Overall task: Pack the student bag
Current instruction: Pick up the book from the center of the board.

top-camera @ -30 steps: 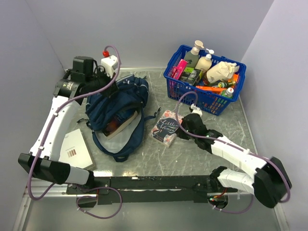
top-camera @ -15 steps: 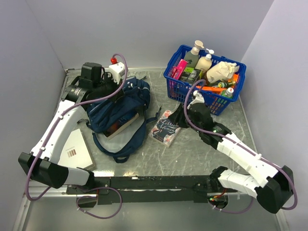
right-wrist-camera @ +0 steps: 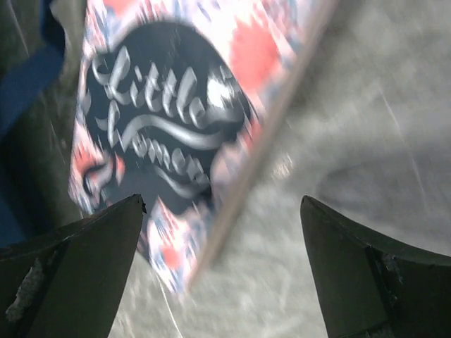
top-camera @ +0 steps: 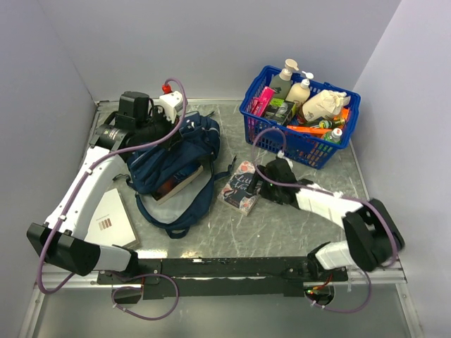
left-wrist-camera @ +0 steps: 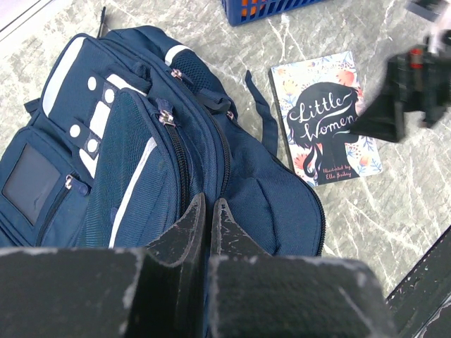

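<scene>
The student bag [top-camera: 173, 165], navy blue with grey trim, lies open at centre left with a book [top-camera: 176, 184] showing inside. My left gripper [top-camera: 163, 134] is at the bag's top and shut, its tips [left-wrist-camera: 206, 204] pressed together with a thin fold of the bag's [left-wrist-camera: 141, 141] blue fabric between them. A floral "Little Women" book [top-camera: 239, 186] lies flat just right of the bag. My right gripper [top-camera: 262, 184] is low at that book's right edge and wide open. In the right wrist view, the book [right-wrist-camera: 169, 141] sits blurred ahead of the empty jaws [right-wrist-camera: 222, 260].
A blue plastic basket [top-camera: 299, 116] full of bottles and packets stands at the back right. A white book [top-camera: 113, 218] lies at the near left beside my left arm. Grey walls close in on the left, back and right.
My right gripper opened from shut, swung up toward the basket, then came back down to the floral book's right edge. My left gripper shifted right with the bag's top, then stayed still.
</scene>
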Motion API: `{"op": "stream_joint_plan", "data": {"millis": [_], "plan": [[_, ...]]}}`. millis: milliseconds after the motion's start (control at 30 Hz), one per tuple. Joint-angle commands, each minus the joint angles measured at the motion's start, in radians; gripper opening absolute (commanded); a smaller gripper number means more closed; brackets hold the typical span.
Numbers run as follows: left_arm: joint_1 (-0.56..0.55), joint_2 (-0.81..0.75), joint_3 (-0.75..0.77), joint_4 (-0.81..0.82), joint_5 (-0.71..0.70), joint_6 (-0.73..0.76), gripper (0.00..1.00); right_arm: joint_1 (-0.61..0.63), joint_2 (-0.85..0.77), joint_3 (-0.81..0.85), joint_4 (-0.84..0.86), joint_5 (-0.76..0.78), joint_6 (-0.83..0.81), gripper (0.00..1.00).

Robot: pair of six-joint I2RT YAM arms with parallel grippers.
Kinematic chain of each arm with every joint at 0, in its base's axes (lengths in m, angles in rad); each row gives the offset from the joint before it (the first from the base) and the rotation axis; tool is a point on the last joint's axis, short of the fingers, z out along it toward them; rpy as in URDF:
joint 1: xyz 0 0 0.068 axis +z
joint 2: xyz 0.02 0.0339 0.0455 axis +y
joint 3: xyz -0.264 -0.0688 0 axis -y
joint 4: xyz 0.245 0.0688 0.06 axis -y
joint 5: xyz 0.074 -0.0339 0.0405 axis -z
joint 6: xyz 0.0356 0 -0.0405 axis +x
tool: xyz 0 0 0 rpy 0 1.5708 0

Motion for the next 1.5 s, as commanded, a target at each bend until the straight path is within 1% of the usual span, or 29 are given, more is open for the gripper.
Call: {"op": "stream_joint_plan", "data": {"millis": [0, 133, 233, 267, 333, 367, 400, 433, 500, 533, 600, 633, 667, 833, 933, 967, 1033, 1067, 1133, 1167, 1267, 1333, 1400, 1467], "plan": [[-0.005, -0.065, 0.052, 0.145, 0.013, 0.005, 0.01, -0.001, 0.109, 0.112, -0.018, 0.074, 0.028, 1.0], [-0.007, -0.066, 0.052, 0.139, 0.01, 0.01, 0.01, 0.011, 0.154, 0.124, -0.051, 0.183, 0.043, 0.98], [-0.007, -0.063, 0.049, 0.136, 0.012, 0.008, 0.01, 0.022, 0.189, 0.124, -0.064, 0.221, 0.056, 0.9], [-0.005, -0.065, 0.048, 0.136, 0.012, 0.008, 0.01, 0.027, 0.2, 0.126, -0.065, 0.229, 0.063, 0.83], [-0.007, -0.065, 0.048, 0.136, 0.01, 0.01, 0.01, 0.046, 0.233, 0.13, -0.071, 0.243, 0.072, 0.73], [-0.005, -0.066, 0.046, 0.133, 0.01, 0.011, 0.01, 0.059, 0.25, 0.132, -0.073, 0.264, 0.085, 0.63], [-0.007, -0.066, 0.045, 0.134, 0.009, 0.013, 0.01, 0.069, 0.255, 0.126, -0.062, 0.275, 0.091, 0.58], [-0.007, -0.071, 0.043, 0.134, 0.007, 0.014, 0.01, 0.082, 0.261, 0.118, -0.049, 0.275, 0.095, 0.49], [-0.007, -0.074, 0.039, 0.131, 0.006, 0.019, 0.01, 0.091, 0.272, 0.094, -0.026, 0.272, 0.114, 0.4], [-0.007, -0.075, 0.037, 0.131, 0.004, 0.019, 0.01, 0.094, 0.276, 0.086, -0.001, 0.267, 0.119, 0.31], [-0.007, -0.079, 0.031, 0.13, 0.004, 0.022, 0.01, 0.099, 0.284, 0.068, 0.027, 0.252, 0.119, 0.19], [-0.007, -0.08, 0.031, 0.13, 0.001, 0.02, 0.01, 0.099, 0.286, 0.061, 0.049, 0.244, 0.119, 0.02], [-0.007, -0.083, 0.029, 0.128, 0.003, 0.022, 0.01, 0.099, 0.284, 0.052, 0.06, 0.235, 0.116, 0.0], [-0.005, -0.089, 0.019, 0.133, 0.003, 0.02, 0.01, 0.102, 0.244, 0.035, 0.111, 0.194, 0.102, 0.0], [-0.007, -0.094, 0.009, 0.137, 0.0, 0.02, 0.01, 0.105, 0.166, 0.026, 0.131, 0.162, 0.086, 0.0], [-0.007, -0.094, 0.005, 0.14, -0.004, 0.022, 0.01, 0.108, 0.102, 0.02, 0.132, 0.155, 0.086, 0.0], [-0.007, -0.094, 0.002, 0.142, -0.004, 0.02, 0.01, 0.109, 0.024, 0.018, 0.126, 0.143, 0.068, 0.0], [-0.007, -0.095, -0.001, 0.145, -0.004, 0.022, 0.01, 0.113, -0.053, 0.028, 0.117, 0.141, 0.06, 0.0], [-0.007, -0.094, 0.0, 0.151, -0.008, 0.02, 0.01, 0.114, -0.122, 0.043, 0.082, 0.132, 0.033, 0.0], [-0.007, -0.092, 0.008, 0.153, -0.013, 0.02, 0.01, 0.114, -0.179, 0.063, 0.068, 0.116, 0.028, 0.0], [-0.008, -0.085, 0.038, 0.153, -0.016, 0.017, 0.01, 0.119, -0.256, 0.104, 0.022, 0.067, 0.013, 0.0], [-0.012, -0.074, 0.063, 0.144, -0.02, 0.022, 0.01, 0.12, -0.283, 0.12, 0.004, 0.039, 0.014, 0.0], [-0.024, -0.06, 0.118, 0.115, -0.033, 0.045, 0.01, 0.126, -0.3, 0.156, -0.007, -0.007, 0.019, 0.0], [-0.047, -0.037, 0.179, 0.092, -0.066, 0.075, 0.01, 0.139, -0.305, 0.211, -0.022, -0.021, 0.033, 0.0]]}}
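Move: The Little Women book lies flat, about 5 cm left of the right hand, some 3 cm ahead and 3 cm below it; the open fingers are beside its right-hand edge. The backpack's middle is roughly 26 cm left and 3 cm ahead, and the blue basket stands about 20 cm ahead and 13 cm to the right. From the left hand, the book is some 17 cm right, 3 cm back and 28 cm down. The book is taken by its right-hand page edge: the right hand reaches about 5 cm forward, sinking a little and turning slightly clockwise, as its fingers close from wide open to pinch cover and pages. It then lifts some 12 cm while drawing back about 5 cm and drifting left, fingertips tipping up and the wrist turning back counter-clockwise. ##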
